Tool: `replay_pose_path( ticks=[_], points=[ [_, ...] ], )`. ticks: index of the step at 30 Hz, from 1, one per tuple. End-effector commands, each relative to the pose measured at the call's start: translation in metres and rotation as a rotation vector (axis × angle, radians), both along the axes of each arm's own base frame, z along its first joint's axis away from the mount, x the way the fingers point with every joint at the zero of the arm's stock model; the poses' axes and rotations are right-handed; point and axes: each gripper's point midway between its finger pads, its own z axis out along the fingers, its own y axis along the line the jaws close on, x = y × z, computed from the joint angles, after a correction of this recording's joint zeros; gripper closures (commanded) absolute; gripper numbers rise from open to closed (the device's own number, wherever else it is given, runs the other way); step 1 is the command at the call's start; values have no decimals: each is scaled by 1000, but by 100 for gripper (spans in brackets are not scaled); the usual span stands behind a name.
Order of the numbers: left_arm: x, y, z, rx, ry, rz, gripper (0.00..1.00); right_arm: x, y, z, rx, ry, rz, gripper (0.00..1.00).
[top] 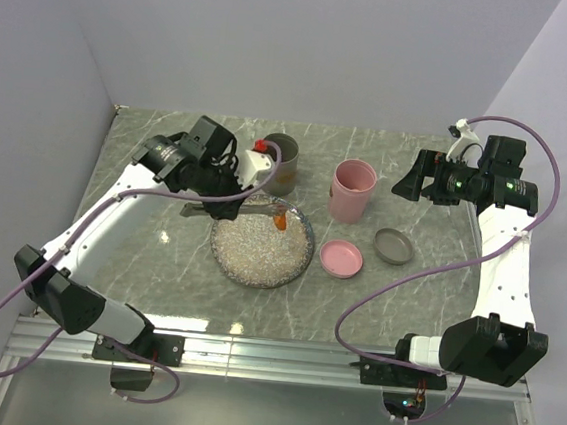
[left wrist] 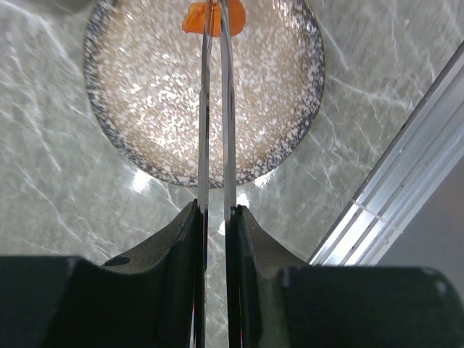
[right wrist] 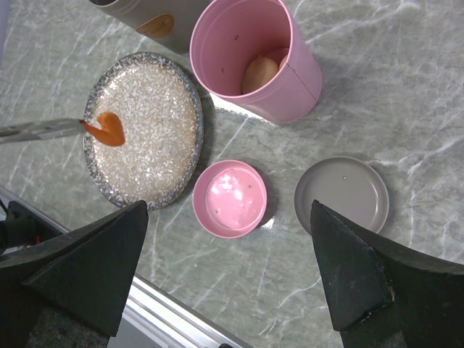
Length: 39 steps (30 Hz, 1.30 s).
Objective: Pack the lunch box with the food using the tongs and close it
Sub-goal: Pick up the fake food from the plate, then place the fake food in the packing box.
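Note:
My left gripper (left wrist: 216,217) is shut on the middle of the thin metal tongs (left wrist: 215,109). Their tips pinch an orange chunk (top: 281,218) at the far edge of the speckled plate (top: 249,254), whether just above it or touching I cannot tell. The right wrist view shows the same chunk (right wrist: 109,129) at the tong tips (right wrist: 43,129). The pink cylindrical lunch box (top: 352,190) stands upright and uncovered, with a beige ball (right wrist: 259,72) inside. My right gripper (right wrist: 228,206) is open and empty, high above the table, right of the pink lid (right wrist: 230,199).
A grey lid (top: 394,246) lies right of the pink lid (top: 341,258). A grey cylindrical container (top: 280,162) stands behind the plate. The table's metal rail (left wrist: 406,188) runs along the near edge. Walls close in the back and both sides.

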Motion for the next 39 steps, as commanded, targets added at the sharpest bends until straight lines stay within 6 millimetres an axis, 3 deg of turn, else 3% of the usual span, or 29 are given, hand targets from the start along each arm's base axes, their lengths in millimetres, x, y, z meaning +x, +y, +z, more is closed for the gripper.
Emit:
replay_pose_path(
  ticks=[1, 9, 16, 22, 30, 37, 39],
  points=[
    [6, -9, 30, -80, -43, 3, 100, -3, 2, 12, -16, -49, 13, 0],
    [43, -13, 67, -130, -114, 36, 100, -1, 1, 11, -18, -47, 13, 0],
    [97, -7, 89, -173, -153, 103, 100, -1, 0, 3, -22, -30, 10, 0],
    [134, 6, 85, -183, -159, 160, 100, 1, -2, -1, -28, -20, 10, 0],
    [154, 12, 63, -171, -155, 182, 99, 4, -2, -6, -26, -4, 11, 0],
    [163, 8, 60, -182, -146, 195, 85, 5, -2, -8, -19, 3, 12, 0],
    [165, 7, 62, -190, -144, 205, 73, 4, -2, -7, -19, 0, 11, 0]
  ],
)
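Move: The left hand holds the tongs, with the orange fake food already off the plate in their tips, about 5 cm ahead, 10 cm to its right and 11 cm lower. The grey cup it goes to stands roughly 22 cm ahead, 9 cm right and 17 cm below. The plate's middle is some 7 cm ahead, 6 cm right and 23 cm down; the pink cup 17 cm ahead and 27 cm right. From the right hand, the grey cup lies about 14 cm ahead, 28 cm left and 22 cm below. Up first and then forward in an arc, the left hand carries the orange piece away from the plate to the grey cup's mouth, about 15 cm farther out, climbing some 7 cm and easing back down about 3 cm at the end. The wrist turns a little counter-clockwise, some 10 degrees, while the fingers keep the tongs squeezed. ##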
